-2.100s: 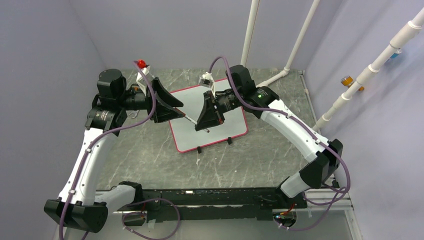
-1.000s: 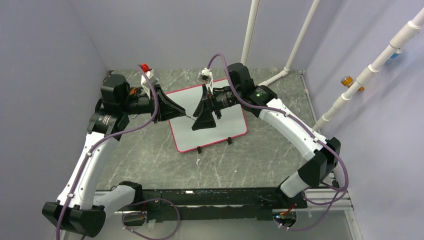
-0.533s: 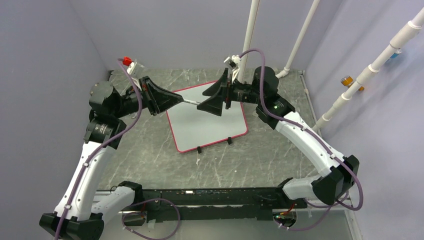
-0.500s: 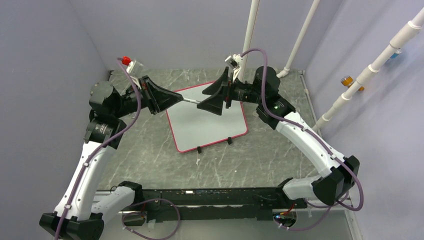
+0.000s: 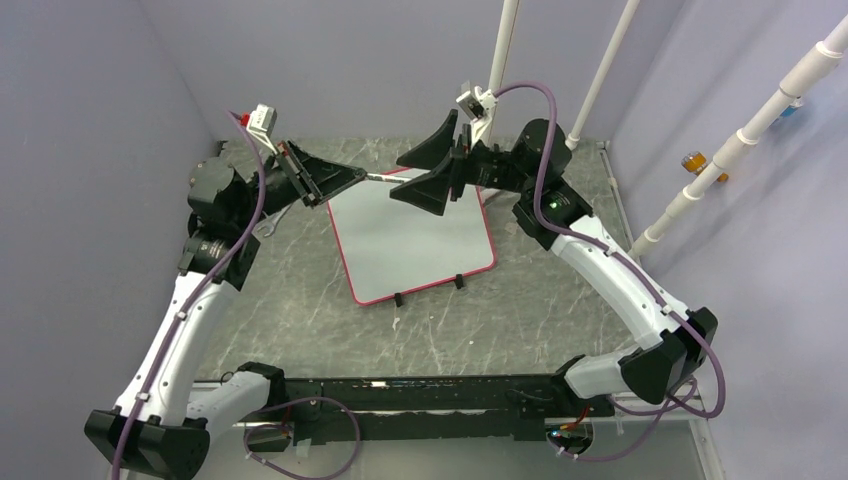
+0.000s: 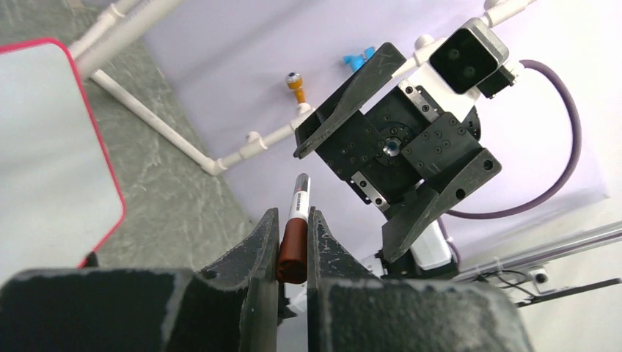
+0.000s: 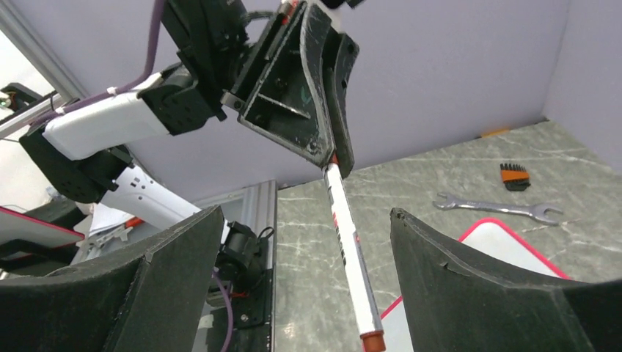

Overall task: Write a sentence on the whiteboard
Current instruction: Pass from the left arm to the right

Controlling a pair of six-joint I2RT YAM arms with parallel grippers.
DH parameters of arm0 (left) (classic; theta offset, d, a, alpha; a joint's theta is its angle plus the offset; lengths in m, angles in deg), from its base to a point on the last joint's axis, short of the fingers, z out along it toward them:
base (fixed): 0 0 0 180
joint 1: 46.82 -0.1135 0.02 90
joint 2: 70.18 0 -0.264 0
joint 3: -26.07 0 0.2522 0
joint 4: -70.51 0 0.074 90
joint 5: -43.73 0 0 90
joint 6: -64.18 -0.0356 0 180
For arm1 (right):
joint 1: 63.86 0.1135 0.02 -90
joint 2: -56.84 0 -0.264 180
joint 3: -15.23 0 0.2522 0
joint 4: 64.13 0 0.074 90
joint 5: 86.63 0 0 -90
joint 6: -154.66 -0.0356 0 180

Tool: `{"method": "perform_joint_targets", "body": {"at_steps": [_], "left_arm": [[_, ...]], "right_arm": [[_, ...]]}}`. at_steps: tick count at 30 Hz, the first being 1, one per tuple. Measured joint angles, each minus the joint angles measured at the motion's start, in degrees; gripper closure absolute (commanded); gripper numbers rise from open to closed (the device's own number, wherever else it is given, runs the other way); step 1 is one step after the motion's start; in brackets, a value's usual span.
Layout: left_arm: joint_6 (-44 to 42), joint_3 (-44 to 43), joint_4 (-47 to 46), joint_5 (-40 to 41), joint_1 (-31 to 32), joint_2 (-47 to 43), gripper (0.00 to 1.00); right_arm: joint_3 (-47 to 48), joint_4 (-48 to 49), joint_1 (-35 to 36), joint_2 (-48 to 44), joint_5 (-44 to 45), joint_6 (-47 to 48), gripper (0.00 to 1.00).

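Note:
The whiteboard (image 5: 410,235), pale with a thin red frame, lies flat on the grey table; no sentence shows on it. My left gripper (image 5: 360,177) is raised above the board's far left corner and is shut on a marker (image 6: 293,246). It clamps the red-brown end, and the white barrel points at the right gripper. In the right wrist view the marker (image 7: 348,253) reaches between the fingers and ends in a red-brown tip. My right gripper (image 5: 395,180) faces the left one, open wide, with its fingers on either side of the barrel and not touching it.
A steel wrench (image 7: 495,207) and a small black-and-orange bit holder (image 7: 515,176) lie on the table beyond the board's corner. White pipes (image 5: 600,70) stand at the back right, one with an orange fitting (image 5: 693,160). Purple walls close in the table.
Both arms have risen from low over the board's middle toward its far edge, and the marker has passed from the right gripper to the left. The right gripper's jaws now stand wide apart around the barrel.

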Motion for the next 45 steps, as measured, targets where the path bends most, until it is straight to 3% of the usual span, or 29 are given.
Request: {"method": "perform_joint_targets", "body": {"at_steps": [6, 18, 45], "left_arm": [[9.40, 2.62, -5.70, -0.31, -0.02, 0.70, 1.00], [16.90, 2.62, -10.05, -3.63, -3.41, 1.38, 1.00], [19.80, 3.93, -12.66, -4.96, -3.76, 2.47, 1.00]], "right_arm": [[2.21, -0.09, 0.00, 1.31, -0.04, 1.40, 0.20], [6.43, -4.57, -0.26, 4.55, -2.56, 5.03, 0.36], [7.54, 0.04, -0.33, 8.46, -6.05, 2.49, 0.66]]}}
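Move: From the right gripper, the marker's middle is about 4 cm to the left and 1 cm ahead, roughly level; its free end already reaches between the wide-open fingers. The left fingertips still gripping the marker's brown end are some 8 cm to the left and 1 cm ahead. The whiteboard lies straight below or nearly so sideways, about 15 cm farther out and 40 cm down. From the left hand, the marker's middle is 5 cm and the right gripper 8 cm to the right, both about 1 cm back. Ease the right gripper about 2 cm to the left and 2 cm forward along the marker towards the left fingertips, closing its fingers from wide open to under half open around the shaft without shutting on it yet. Keep the left grip on the brown end and hold that hand nearly in place, rolling it some 15 degrees about its fingers. ##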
